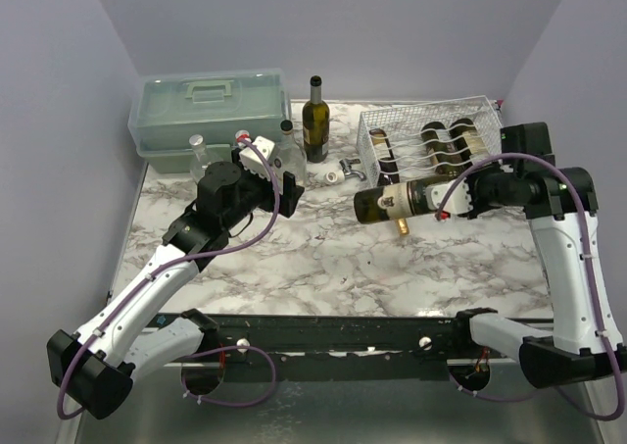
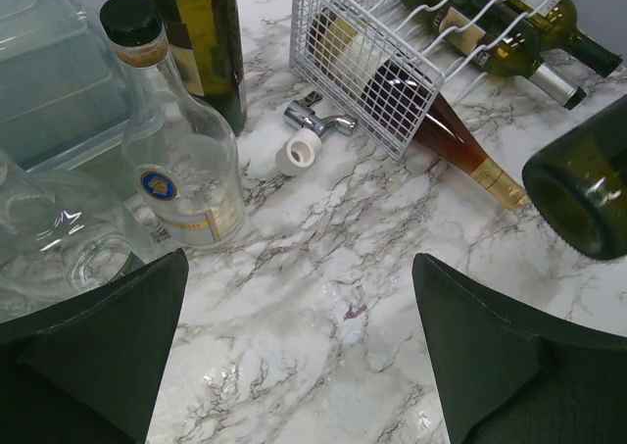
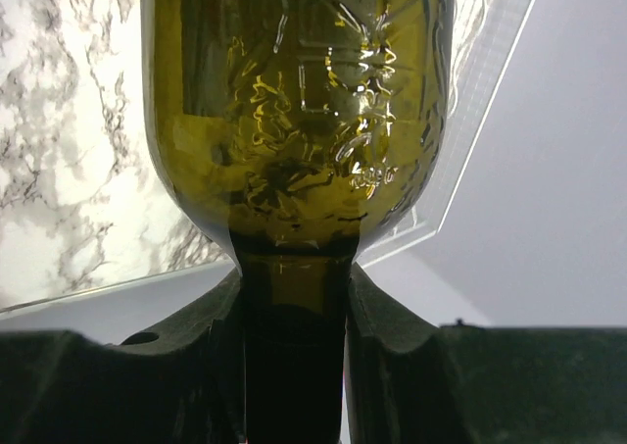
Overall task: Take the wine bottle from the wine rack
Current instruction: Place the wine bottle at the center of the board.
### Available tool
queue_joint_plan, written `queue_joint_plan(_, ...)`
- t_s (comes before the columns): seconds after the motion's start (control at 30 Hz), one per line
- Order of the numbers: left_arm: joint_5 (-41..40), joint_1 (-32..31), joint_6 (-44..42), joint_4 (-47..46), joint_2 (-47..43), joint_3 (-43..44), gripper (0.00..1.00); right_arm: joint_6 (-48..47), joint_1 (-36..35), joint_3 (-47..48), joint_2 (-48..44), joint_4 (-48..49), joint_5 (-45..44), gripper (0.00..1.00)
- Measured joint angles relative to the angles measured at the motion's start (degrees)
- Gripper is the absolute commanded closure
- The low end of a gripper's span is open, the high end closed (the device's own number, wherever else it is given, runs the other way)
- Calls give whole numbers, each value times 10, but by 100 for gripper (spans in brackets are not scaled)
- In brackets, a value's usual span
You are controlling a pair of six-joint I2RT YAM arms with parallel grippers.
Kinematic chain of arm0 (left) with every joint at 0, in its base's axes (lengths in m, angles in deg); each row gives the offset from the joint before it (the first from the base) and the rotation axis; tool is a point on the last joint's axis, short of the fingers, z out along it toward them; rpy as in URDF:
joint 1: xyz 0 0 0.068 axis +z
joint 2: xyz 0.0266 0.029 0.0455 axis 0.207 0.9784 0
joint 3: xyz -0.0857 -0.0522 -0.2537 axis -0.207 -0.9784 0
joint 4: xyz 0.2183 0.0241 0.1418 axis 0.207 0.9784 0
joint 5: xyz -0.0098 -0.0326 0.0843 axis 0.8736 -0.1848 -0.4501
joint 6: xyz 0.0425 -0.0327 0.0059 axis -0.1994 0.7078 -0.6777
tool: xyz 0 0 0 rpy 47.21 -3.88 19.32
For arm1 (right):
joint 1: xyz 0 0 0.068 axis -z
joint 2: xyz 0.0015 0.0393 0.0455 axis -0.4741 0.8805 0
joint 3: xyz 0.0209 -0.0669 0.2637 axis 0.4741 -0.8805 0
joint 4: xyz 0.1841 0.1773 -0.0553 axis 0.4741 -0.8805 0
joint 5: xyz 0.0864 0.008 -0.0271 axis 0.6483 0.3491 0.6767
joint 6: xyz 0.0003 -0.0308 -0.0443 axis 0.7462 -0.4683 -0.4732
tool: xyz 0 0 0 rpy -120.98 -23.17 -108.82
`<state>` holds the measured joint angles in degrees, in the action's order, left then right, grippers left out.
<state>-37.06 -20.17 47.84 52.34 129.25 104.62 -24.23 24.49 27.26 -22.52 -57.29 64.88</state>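
A dark green wine bottle hangs level just in front of the wine rack, its base pointing left. My right gripper is shut on its neck. In the right wrist view the fingers clamp the neck from both sides below the bottle's shoulder. The white wire rack holds three other bottles lying in its cradles. One of them has a gold-capped neck that sticks out through the front. My left gripper hovers open over bare marble, left of the rack.
A pale green toolbox stands at the back left. An upright dark bottle and a clear glass bottle stand near it. A second clear bottle is beside the toolbox. A metal tap and a white cap lie just left of the rack.
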Motion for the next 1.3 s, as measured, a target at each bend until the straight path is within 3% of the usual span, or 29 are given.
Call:
queue_joint_plan(0.1,-2,0,-1,0,0,0,1,14,-76,-4,10,6,-34,100)
queue_joint_plan(0.27,-9,0,-7,0,0,-1,1,80,-273,-17,51,15,-135,100)
queue_joint_plan(0.4,-19,0,-15,0,0,-1,1,149,-422,-6,117,2,-233,100)
queue_joint_plan(0.53,-33,3,-22,0,0,-1,1,207,-521,49,207,-28,-315,100)
queue_joint_plan(0.9,-45,14,-26,0,-14,-4,1,231,-591,82,294,-28,-503,100)
queue_joint_plan(1.3,-45,22,-26,0,-14,-4,1,150,-615,85,297,-23,-594,100)
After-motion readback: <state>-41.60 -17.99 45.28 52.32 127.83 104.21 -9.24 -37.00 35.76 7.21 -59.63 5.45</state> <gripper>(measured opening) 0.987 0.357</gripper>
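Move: The right hand already holds the wine bottle by its neck. The board's center is some 26 cm to this hand's left, about 2 cm farther out and roughly 28 cm below. The rack stands about 24 cm ahead and 2 cm right, 20 cm lower; the amber bottle in its left end is about 12 cm left and 15 cm ahead. The metal tap lies roughly 15 cm beyond the center. From the empty left hand, the center is about 11 cm right, 1 cm back and 26 cm below. Still gripping the neck, the right hand sweeps the wine bottle left about 20 cm, away from the front of the rack towards the board's center, dipping roughly 5 cm on the way and then rising by about 3. Its left side rolls down some 50 degrees, swinging the bottle's base downward. The open left hand eases about 3 cm left, making room. ##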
